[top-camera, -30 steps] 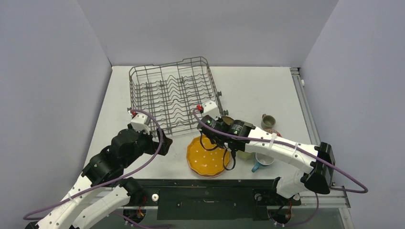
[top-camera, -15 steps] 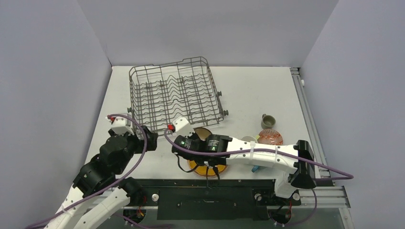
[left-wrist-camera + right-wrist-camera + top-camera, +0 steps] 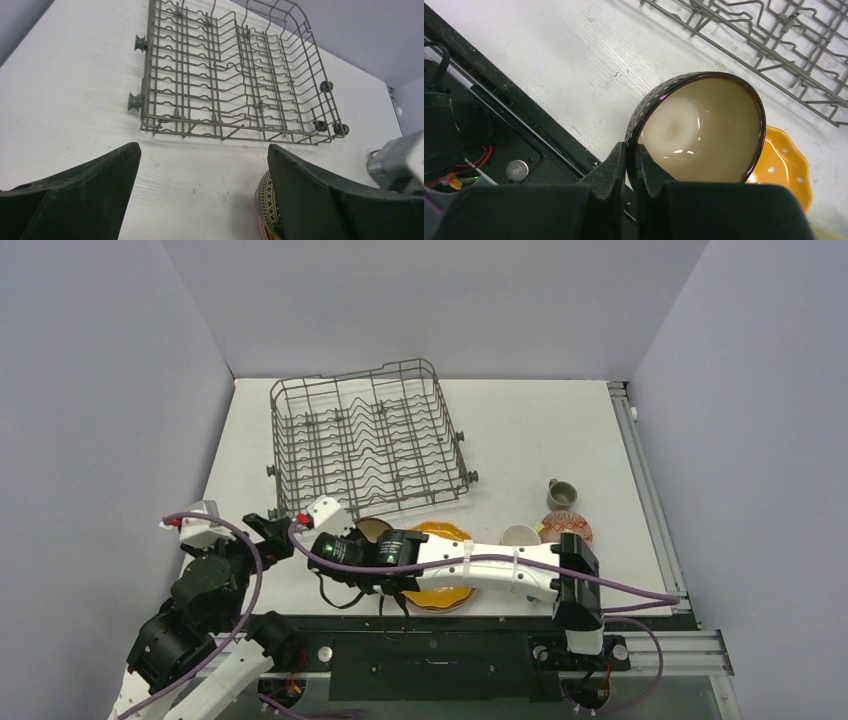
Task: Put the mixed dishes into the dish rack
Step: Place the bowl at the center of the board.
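Observation:
The dish rack [image 3: 370, 445] stands at the back left of the table with no dishes in it; the left wrist view looks down at the dish rack [image 3: 235, 75]. My right gripper [image 3: 630, 150] is shut on the rim of the dark brown bowl [image 3: 704, 130], which tilts with its cream inside showing. From above, the right gripper [image 3: 360, 543] and the bowl [image 3: 372, 530] sit just in front of the rack's near edge. An orange plate [image 3: 440, 575] lies under the right arm. My left gripper [image 3: 204, 150] is open over bare table, left of the bowl [image 3: 265, 200].
A pale mug [image 3: 520, 535], a patterned bowl [image 3: 572, 528] and a grey mug [image 3: 560, 494] stand at the right. The black front rail [image 3: 499, 115] runs close below the held bowl. The left gripper [image 3: 275, 537] is near the rack's front left corner.
My right arm has swung left along the table's front with the bowl, uncovering the orange plate. My left arm has drawn back to the left and stayed open.

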Motion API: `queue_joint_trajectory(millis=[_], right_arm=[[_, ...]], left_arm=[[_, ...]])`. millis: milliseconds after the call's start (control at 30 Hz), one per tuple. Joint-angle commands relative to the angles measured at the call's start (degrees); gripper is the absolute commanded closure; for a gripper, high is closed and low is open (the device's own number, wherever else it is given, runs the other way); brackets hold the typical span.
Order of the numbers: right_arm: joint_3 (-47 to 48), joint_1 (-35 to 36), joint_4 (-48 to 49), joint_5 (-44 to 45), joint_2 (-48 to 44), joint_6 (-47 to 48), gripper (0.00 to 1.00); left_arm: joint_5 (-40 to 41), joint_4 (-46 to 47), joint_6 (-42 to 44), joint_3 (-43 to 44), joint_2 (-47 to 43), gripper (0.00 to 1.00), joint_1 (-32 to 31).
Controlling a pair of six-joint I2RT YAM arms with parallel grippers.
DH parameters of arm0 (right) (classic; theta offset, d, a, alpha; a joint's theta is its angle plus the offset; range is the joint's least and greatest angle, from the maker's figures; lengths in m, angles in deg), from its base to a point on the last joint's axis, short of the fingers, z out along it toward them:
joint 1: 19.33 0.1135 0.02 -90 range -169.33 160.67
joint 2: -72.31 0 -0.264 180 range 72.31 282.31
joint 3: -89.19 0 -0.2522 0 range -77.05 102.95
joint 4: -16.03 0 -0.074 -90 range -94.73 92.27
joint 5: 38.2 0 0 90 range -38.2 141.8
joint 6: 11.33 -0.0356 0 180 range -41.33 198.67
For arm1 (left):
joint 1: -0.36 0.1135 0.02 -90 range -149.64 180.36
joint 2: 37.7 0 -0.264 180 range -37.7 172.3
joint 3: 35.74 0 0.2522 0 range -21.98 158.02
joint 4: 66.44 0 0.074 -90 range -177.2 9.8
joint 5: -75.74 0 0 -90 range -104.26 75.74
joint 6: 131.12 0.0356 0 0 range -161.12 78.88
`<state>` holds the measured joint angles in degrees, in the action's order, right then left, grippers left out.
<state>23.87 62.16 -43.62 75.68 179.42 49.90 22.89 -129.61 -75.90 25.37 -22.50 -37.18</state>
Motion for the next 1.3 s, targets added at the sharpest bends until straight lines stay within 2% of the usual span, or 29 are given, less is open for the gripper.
queue_joint_trajectory(millis=[0, 267, 633, 1267], right_arm=[[4.03, 0.46, 4.46, -0.22, 2.60, 1.11, 1.00], [6.49, 0.40, 5.70, -1.48, 8.35, 0.52, 1.00], [8.26, -0.44, 6.27, -2.56, 13.94, 0.04, 1.00], [7.33, -0.84, 9.78, -3.34, 17.52, -1.63, 1.00]], left_arm=[[6.67, -2.11, -2.74, 2.41, -4.12, 0.04, 0.98], [9.34, -2.84, -3.76, 2.46, -8.88, 0.04, 1.44], [7.52, -1.93, -3.14, 2.33, -7.92, 0.04, 4.18], [5.49, -0.60, -1.87, 1.87, -6.95, 0.04, 6.68]])
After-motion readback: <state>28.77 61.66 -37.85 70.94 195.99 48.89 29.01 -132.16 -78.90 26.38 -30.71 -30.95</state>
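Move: Held by its rim in the right fingers, the bowl is bound for the bare patch of board in front of the rack; that patch lies some 15 cm below the right hand, about 3 cm ahead and 3 cm left. The orange plate stack stands 14 cm right and 6 cm ahead of this hand, the rack's near edge straight ahead by about 19 cm, both some 13 cm lower. From the left hand the patch is about 14 cm right, 2 cm back and 23 cm down. Lowering the gripped bowl about 10 cm towards the bare board, the right hand also eases some 5 cm left, away from the plates; the descent slows and stops late, with only a slight drift left after. Its wrist tilts a little and the fingers keep their hold. The empty, open left hand draws aside to its left by 5 cm, slightly back, turning counter-clockwise. ##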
